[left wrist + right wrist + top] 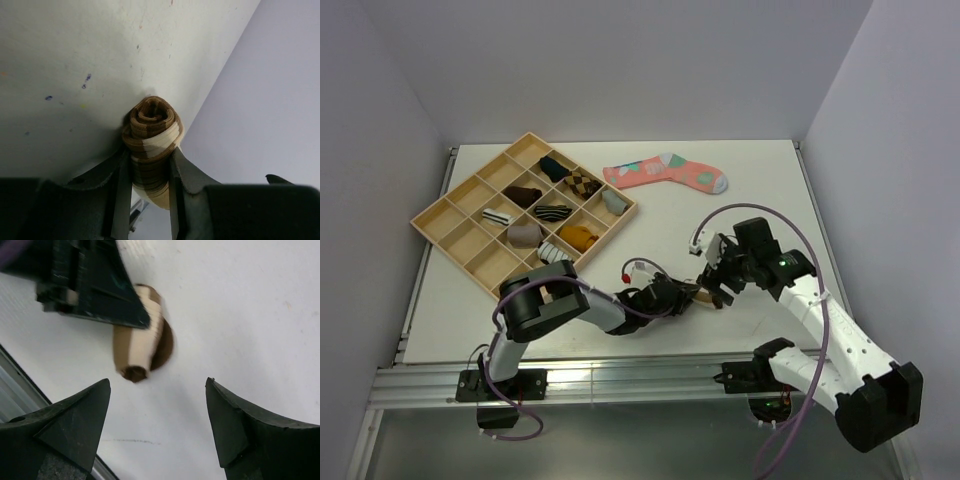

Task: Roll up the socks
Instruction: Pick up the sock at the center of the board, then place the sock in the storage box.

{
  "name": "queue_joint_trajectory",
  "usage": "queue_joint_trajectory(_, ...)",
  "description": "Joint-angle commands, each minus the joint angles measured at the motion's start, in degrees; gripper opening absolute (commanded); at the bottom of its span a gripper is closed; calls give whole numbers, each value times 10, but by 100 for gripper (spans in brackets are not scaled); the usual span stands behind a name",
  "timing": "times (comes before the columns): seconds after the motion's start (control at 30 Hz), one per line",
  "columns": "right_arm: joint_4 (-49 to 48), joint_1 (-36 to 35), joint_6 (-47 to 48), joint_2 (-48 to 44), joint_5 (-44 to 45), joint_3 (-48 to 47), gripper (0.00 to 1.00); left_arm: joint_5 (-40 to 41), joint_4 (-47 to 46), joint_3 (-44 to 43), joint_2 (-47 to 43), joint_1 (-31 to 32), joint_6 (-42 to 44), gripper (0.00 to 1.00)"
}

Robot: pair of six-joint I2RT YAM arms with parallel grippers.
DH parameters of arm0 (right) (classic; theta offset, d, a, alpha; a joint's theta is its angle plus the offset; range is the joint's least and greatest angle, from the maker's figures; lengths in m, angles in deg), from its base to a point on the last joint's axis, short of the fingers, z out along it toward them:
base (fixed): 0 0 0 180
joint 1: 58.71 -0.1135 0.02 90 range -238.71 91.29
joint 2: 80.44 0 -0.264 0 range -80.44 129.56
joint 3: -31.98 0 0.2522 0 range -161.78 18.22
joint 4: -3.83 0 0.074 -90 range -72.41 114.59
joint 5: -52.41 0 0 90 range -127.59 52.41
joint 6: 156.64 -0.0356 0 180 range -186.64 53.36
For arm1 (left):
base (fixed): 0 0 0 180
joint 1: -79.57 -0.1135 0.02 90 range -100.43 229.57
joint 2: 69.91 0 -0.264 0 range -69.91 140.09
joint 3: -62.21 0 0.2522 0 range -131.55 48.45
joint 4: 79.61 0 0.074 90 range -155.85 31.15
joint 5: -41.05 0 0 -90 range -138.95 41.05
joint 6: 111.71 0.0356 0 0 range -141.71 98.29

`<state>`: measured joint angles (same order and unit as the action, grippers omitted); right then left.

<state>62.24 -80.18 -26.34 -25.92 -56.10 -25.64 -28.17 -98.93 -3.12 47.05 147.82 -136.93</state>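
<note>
The brown sock with tan bands [152, 125] is wound into a tight roll, and my left gripper [150, 155] is shut on it, one finger on each side, just above the white table. From above, the roll [703, 294] sits at the tip of the left gripper [688, 298], near the table's front edge. My right gripper [157, 382] hangs open a little short of the roll [140, 347], with only bare table between its fingers. Seen from above, the right gripper [720, 286] is close to the roll's right side. A white roll with black stripes [552, 251] lies in the tray.
A wooden compartment tray [470, 177] at the back left holds several rolled socks. A coral-pink sock with teal patches [667, 172] lies flat at the back centre. The table's front edge and a metal rail run just below the grippers.
</note>
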Motion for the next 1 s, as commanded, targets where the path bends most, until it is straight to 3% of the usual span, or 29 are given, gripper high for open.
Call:
queue_joint_trajectory(0.0, 32, 34, -40, -25, 22, -37, 84, -35, 94, 45, -2, -15, 86, 0)
queue_joint_trajectory(0.23, 24, 86, -79, -58, 58, -42, 86, -65, 83, 89, -110, -60, 254, 0)
queue_joint_trajectory(0.4, 3, 96, -80, -41, 65, -43, 86, -53, 163, 108, -240, -89, 370, 0)
queue_joint_trajectory(0.6, -20, 115, -76, -20, 65, -46, 86, -42, 302, 131, -467, -162, 463, 0)
queue_joint_trajectory(0.8, -39, 129, -70, -6, 51, -41, 86, 4, 475, 127, -644, -311, 519, 0)
queue_joint_trajectory(0.83, -41, 130, -70, -1, 47, -40, 86, 2, 484, 129, -659, -367, 541, 0)
queue_joint_trajectory(0.97, -59, 134, -65, 3, 37, -34, 86, -103, 486, 139, -692, -546, 592, 0)
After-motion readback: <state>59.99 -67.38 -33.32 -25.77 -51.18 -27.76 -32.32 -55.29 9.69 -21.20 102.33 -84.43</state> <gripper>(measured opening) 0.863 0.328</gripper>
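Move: The left hand still grips the rolled brown striped sock near the table. From there the middle of the divided tray lies about 46 cm to the left and 18 cm ahead. The rolled white striped sock in it is some 37 left and 10 ahead, the orange sock 31 left and 15 ahead. From the right hand, the tray's middle is about 53 cm left, 19 ahead and 10 below. Left hand carries the sock about 36 cm left, up and slightly forward over the tray; open right hand withdraws rightward. ##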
